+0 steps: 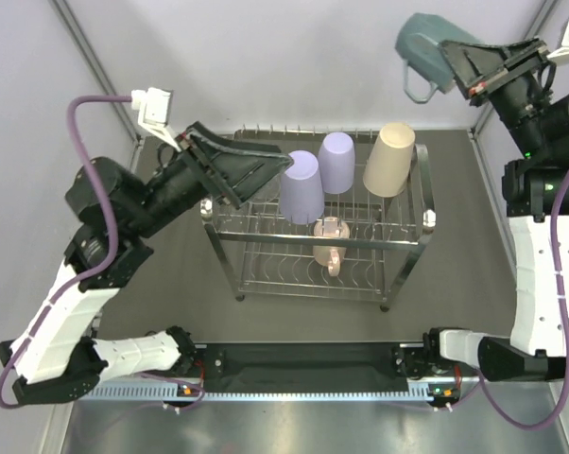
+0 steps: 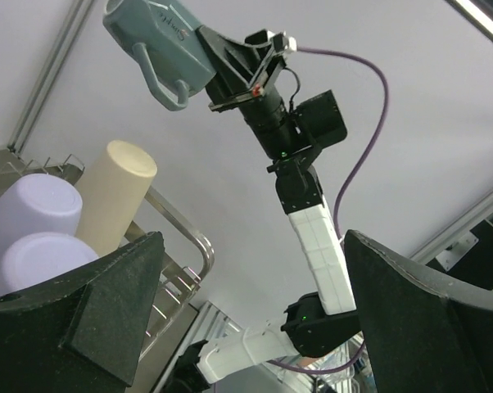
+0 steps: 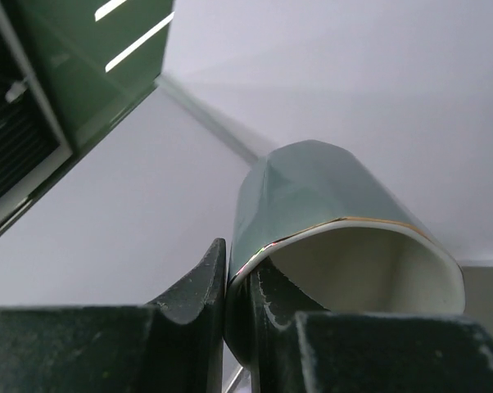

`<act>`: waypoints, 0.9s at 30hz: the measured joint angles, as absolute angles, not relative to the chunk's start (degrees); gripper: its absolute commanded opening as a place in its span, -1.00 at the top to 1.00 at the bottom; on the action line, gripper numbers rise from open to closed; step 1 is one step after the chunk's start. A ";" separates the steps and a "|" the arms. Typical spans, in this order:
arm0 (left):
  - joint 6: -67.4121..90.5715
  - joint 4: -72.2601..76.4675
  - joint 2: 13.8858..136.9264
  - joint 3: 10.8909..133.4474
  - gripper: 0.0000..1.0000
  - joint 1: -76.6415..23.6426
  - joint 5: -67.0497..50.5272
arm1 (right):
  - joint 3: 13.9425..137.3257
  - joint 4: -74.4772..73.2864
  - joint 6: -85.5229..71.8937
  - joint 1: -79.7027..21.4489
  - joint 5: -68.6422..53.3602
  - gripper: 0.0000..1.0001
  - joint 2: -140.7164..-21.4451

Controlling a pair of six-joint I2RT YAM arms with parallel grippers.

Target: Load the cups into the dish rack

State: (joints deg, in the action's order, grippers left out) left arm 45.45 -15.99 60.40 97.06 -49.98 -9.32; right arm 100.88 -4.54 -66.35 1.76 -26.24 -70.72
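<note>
The chrome dish rack (image 1: 423, 202) stands mid-table. Upside down on its upper tier are two lavender tumblers (image 1: 301, 186) (image 1: 336, 161) and a beige tumbler (image 1: 389, 159); a pink mug (image 1: 330, 244) lies on the lower tier. My left gripper (image 1: 270, 170) is open and empty, just left of the nearer lavender tumbler. My right gripper (image 1: 464, 66) is raised high at the far right, shut on the teal mug (image 1: 428, 52). In the right wrist view one finger is inside the mug's (image 3: 312, 188) white rim and one is outside. The left wrist view shows the teal mug (image 2: 156, 41) and the beige tumbler (image 2: 115, 196).
Grey walls with metal frame posts (image 1: 95, 66) close in the table at the back and sides. The arm bases and a black rail (image 1: 303, 364) run along the near edge. Dark table surface surrounds the rack.
</note>
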 measured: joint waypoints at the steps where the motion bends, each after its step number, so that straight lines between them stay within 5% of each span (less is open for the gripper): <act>1: 45.08 -15.64 61.12 97.23 -0.93 -49.98 -9.85 | 100.64 -3.29 -66.92 0.14 -27.38 1.00 -70.22; 27: 45.17 -2.50 71.59 98.76 -0.92 -49.98 -19.25 | 92.25 15.44 -74.59 -10.70 -33.15 1.00 -62.43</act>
State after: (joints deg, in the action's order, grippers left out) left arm 45.17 -2.50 71.59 98.76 -49.98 -19.25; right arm 92.25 15.44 -74.59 -10.70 -33.15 -62.43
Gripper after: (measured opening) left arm 0.980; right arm 0.105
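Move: Ahead and to the right of the open left gripper, the teal mug hangs in the right fingers, about 21 cm farther out, 23 cm right and 2 cm higher. From the left hand the nearer purple cup on the rack is some 15 cm ahead, 3 cm right, the beige cup 22 cm ahead, 22 cm right, both about 24 cm below. From the right hand the left gripper is roughly 18 cm back and 26 cm left, near its height. Drawing the teal mug back about 12 cm and left some 7 cm, rising about 4 cm, the right hand keeps its rim pinch, turns counter-clockwise some 20 degrees and tips its fingers upward. The left hand, still wide open and empty, reaches right towards the mug about 6 cm, pausing midway. ##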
